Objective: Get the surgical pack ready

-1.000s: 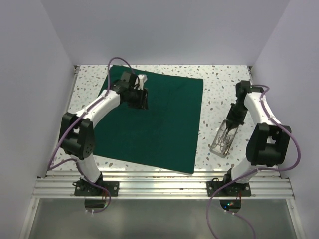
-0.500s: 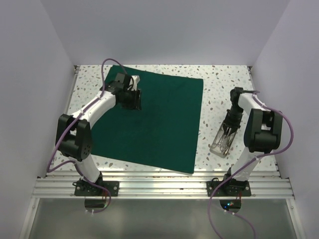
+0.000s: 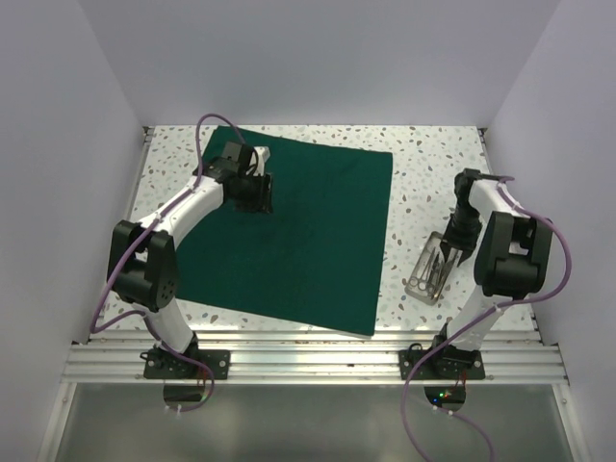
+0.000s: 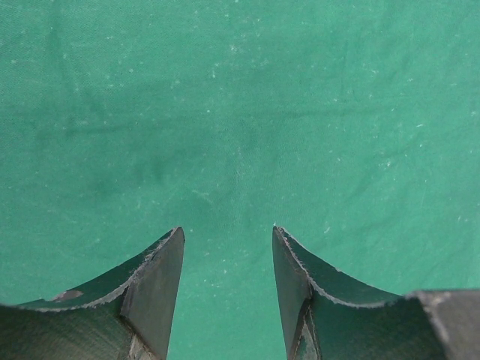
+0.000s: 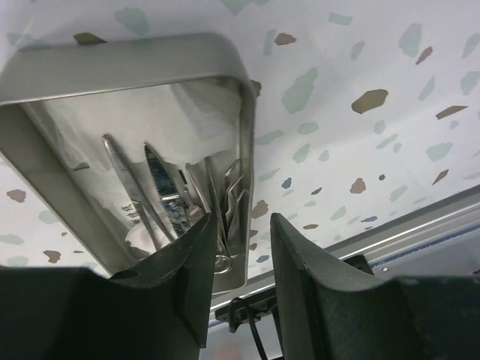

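The dark green drape (image 3: 298, 236) lies spread flat over the left and middle of the table. My left gripper (image 3: 260, 195) hovers over its far left part, open, with only green cloth (image 4: 240, 112) between the fingers (image 4: 161, 270). The small shiny metal tray (image 3: 416, 286) sits on the speckled table right of the drape. Inside the tray (image 5: 112, 71) are steel instruments (image 5: 131, 176) and white gauze or a sachet (image 5: 150, 120). My right gripper (image 3: 449, 252) stands at the tray's far end, open (image 5: 244, 219), its jaws either side of the tray's wall.
White walls close in the table on the left, back and right. An aluminium rail (image 3: 318, 351) with both arm bases runs along the near edge. A strip of bare speckled table (image 3: 409, 183) separates the drape from the tray.
My right gripper has come down over the tray's wall, and the tray still lies flat on the table. The left arm drew back a little toward the drape's far left corner.
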Motion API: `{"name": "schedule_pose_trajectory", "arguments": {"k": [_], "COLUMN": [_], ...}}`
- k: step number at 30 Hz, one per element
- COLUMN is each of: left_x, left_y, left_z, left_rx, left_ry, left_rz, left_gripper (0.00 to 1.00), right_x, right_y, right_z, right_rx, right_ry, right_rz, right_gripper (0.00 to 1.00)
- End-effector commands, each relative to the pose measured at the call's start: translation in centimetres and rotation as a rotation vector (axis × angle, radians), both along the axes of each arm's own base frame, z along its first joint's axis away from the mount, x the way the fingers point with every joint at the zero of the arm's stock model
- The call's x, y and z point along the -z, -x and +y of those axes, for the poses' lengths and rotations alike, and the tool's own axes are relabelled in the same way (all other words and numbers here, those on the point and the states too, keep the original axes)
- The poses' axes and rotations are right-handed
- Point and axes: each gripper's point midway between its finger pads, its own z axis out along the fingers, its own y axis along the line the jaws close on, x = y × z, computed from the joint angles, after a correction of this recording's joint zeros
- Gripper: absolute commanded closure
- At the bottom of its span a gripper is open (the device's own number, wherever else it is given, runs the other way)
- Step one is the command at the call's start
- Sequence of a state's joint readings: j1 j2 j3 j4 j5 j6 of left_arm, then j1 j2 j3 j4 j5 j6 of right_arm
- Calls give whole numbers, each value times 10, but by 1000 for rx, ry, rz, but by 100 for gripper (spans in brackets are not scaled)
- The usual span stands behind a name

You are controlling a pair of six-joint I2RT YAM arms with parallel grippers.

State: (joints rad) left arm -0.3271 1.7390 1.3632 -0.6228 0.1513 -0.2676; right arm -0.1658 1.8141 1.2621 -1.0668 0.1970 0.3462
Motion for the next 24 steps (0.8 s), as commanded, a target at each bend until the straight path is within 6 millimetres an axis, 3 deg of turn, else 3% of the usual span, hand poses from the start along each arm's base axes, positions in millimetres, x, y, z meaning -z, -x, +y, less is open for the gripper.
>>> {"name": "schedule_pose_trajectory", "arguments": {"k": [1,7,10,12,15,20,22,24], "left_x": [-8,-10,-11,-12,-15,-20,-21,-23], "left_y": [-2,-6,-7,-8,-10,-12,-12,-12], "left_z": [8,13,18,23,29,38,38,41], "left_rx": [-12,-31,-46,-60,-75,-93,-93,-100], "left_ry": [-10,-35,-46,-57,-77,-91,-94,-99], "left_rz": [-29,-37,-42,-47,-60,-66,-70,-75], "left_gripper": [46,46,46,46,47,47,47,47], "right_x": [-20,3,15,19,29,32,29,21], "right_y": [-6,-16,-18,-20,-13,-10,-10,-14], "right_z": [-16,-13,-9,-7,-2,-1,-1,0], "right_rx": [6,27,40,54,62,64,67,69], "right_ry": [61,4,-22,-34,-53,-54,-60,-67], "right_rz": [-43,-37,-28,-36,-19,-14,-14,-22], "right_gripper": [62,64,71,82,86,94,100,100]}}
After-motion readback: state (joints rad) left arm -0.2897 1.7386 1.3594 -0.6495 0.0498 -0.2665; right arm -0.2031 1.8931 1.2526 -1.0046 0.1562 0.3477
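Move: The tray's right wall runs just below the right hand, straight under the gap between its fingers and about 3 cm down. The tray's middle is some 6 cm left and 3 cm back; the instruments lie in it about 5 cm left and 3 cm back, the gauze at its far end about 3 cm ahead and 4 cm left. From the left hand, that wall is roughly 48 cm right, 12 cm back and 10 cm down. The right hand, fingers pointing down and part open astride the tray's right wall, eases about 1 cm to the right, then sinks some 2.5 cm with a small shift back left while the fingers close, one inside the tray and one outside, pinching the wall near its far end. Meanwhile the empty left hand drifts about 3 cm to the left over the bare green cloth, its opening unchanged. ##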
